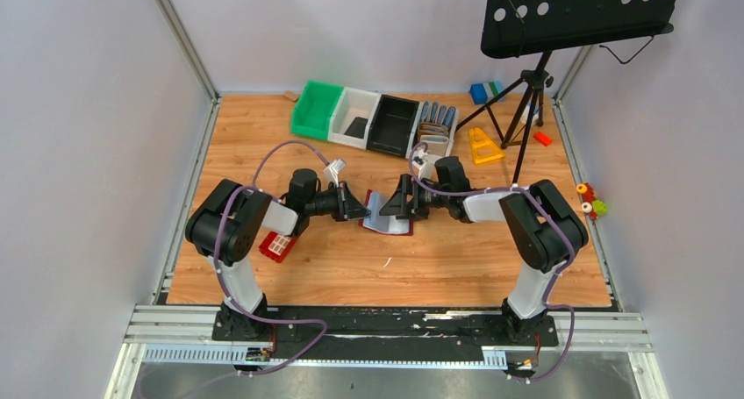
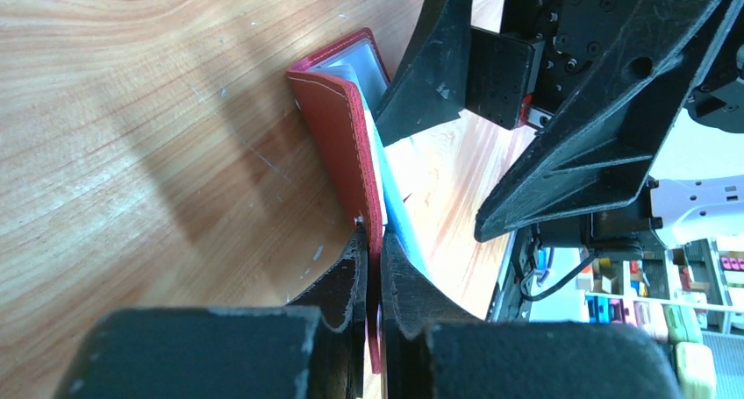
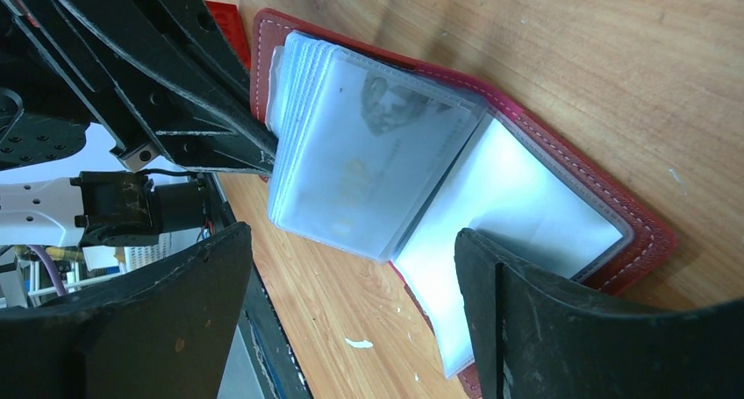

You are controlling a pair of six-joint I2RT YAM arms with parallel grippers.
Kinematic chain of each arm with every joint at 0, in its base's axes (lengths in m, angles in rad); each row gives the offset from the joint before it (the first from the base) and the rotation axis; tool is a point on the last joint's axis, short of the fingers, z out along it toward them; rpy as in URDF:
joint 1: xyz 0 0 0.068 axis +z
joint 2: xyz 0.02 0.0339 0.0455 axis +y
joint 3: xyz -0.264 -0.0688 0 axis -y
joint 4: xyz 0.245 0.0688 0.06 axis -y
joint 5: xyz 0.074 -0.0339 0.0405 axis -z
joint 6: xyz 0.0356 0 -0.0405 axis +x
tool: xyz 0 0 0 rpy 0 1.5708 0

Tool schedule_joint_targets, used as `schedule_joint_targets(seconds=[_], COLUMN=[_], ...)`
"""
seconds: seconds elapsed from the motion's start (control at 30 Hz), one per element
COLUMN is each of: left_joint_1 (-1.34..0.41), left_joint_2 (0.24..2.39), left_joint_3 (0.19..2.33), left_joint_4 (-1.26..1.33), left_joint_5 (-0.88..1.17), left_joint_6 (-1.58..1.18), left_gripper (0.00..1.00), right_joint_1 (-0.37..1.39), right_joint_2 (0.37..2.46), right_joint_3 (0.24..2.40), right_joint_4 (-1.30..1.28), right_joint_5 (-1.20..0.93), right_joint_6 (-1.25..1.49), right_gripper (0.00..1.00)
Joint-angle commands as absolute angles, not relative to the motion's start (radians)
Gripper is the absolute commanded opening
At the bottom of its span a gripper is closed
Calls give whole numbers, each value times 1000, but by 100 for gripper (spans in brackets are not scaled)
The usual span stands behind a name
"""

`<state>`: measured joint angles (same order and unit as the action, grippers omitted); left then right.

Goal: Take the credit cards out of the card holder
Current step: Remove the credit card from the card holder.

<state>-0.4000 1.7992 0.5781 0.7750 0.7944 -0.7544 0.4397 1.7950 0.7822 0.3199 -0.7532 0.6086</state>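
The maroon card holder [image 1: 388, 218] lies open on the wooden table between both arms, one cover raised. My left gripper [image 2: 373, 245] is shut on the edge of that raised maroon cover [image 2: 338, 136]. In the top view the left gripper [image 1: 362, 212] comes in from the left. My right gripper [image 3: 351, 281] stands open over the clear plastic sleeves [image 3: 368, 167], touching nothing. From above, the right gripper [image 1: 393, 208] hovers at the holder's right half. The credit cards show only dimly through the stacked sleeves, and I cannot tell their colours.
A flat red piece with a white grid [image 1: 277, 245] lies by the left arm. Green [image 1: 318, 108], white [image 1: 354, 117] and black [image 1: 392, 123] bins and a tool tray [image 1: 434, 123] line the back. A yellow triangle [image 1: 482, 145] and a music stand tripod [image 1: 526, 92] stand back right.
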Motion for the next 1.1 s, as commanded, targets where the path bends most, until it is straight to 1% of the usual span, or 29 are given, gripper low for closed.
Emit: schedule_joint_targets(seconds=[0.0, 0.1, 0.23, 0.4, 0.53, 0.63, 0.73, 0.77, 0.97, 1.07], left_joint_1=[-405, -406, -405, -405, -405, -405, -405, -405, -405, -405], left_joint_2=[1766, 1768, 1769, 1762, 1771, 1786, 1787, 1786, 1790, 1802], left_joint_3=[579, 578, 577, 571, 559, 552, 548, 548, 541, 535], left_joint_4=[844, 848, 854, 867, 934, 987, 992, 989, 1014, 1077], left_joint_5=[834, 834, 834, 834, 844, 851, 848, 847, 849, 862], left_joint_6=[-759, -761, -764, -766, -797, -826, -825, -821, -828, -860], left_gripper=[6, 8, 11, 17, 27, 36, 41, 43, 60, 64], right_joint_1=[442, 443, 443, 443, 443, 443, 443, 443, 451, 460], right_joint_2=[1785, 1782, 1807, 1843, 1843, 1848, 1860, 1868, 1869, 1872], right_joint_3=[795, 797, 815, 815, 803, 804, 804, 805, 805, 812], right_joint_4=[304, 297, 264, 245, 243, 229, 232, 234, 243, 232], right_joint_5=[-724, -712, -694, -662, -633, -617, -616, -619, -615, -598], right_joint_6=[593, 595, 584, 562, 543, 524, 514, 511, 494, 483], right_gripper=[86, 81, 69, 45, 25, 13, 3, 0, 0, 0])
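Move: The left fingers already pinch the raised left cover of the card holder; the sleeve stack with the photo card lies about 2 cm to that hand's right, level with it and some 2 cm below. From the open right hand the holder's right page is about 2 cm to its right, 1 cm back and 4 cm below, while the sleeve stack is 4 cm to its left, straight across, and 2 cm down. The black tray stands some 22 cm ahead of the right hand, straight out. The left fingers let go of the raised cover, opening to over half their range as that hand lifts about 2 cm with a slight tilt, staying around the cover's edge. Meanwhile the right hand shuts its wide-open fingers completely and sinks some 3 cm, drifting about 1 cm right and tipping its fingers further down, until the closed tips come down onto the inner part of the right page, beside the fold. ##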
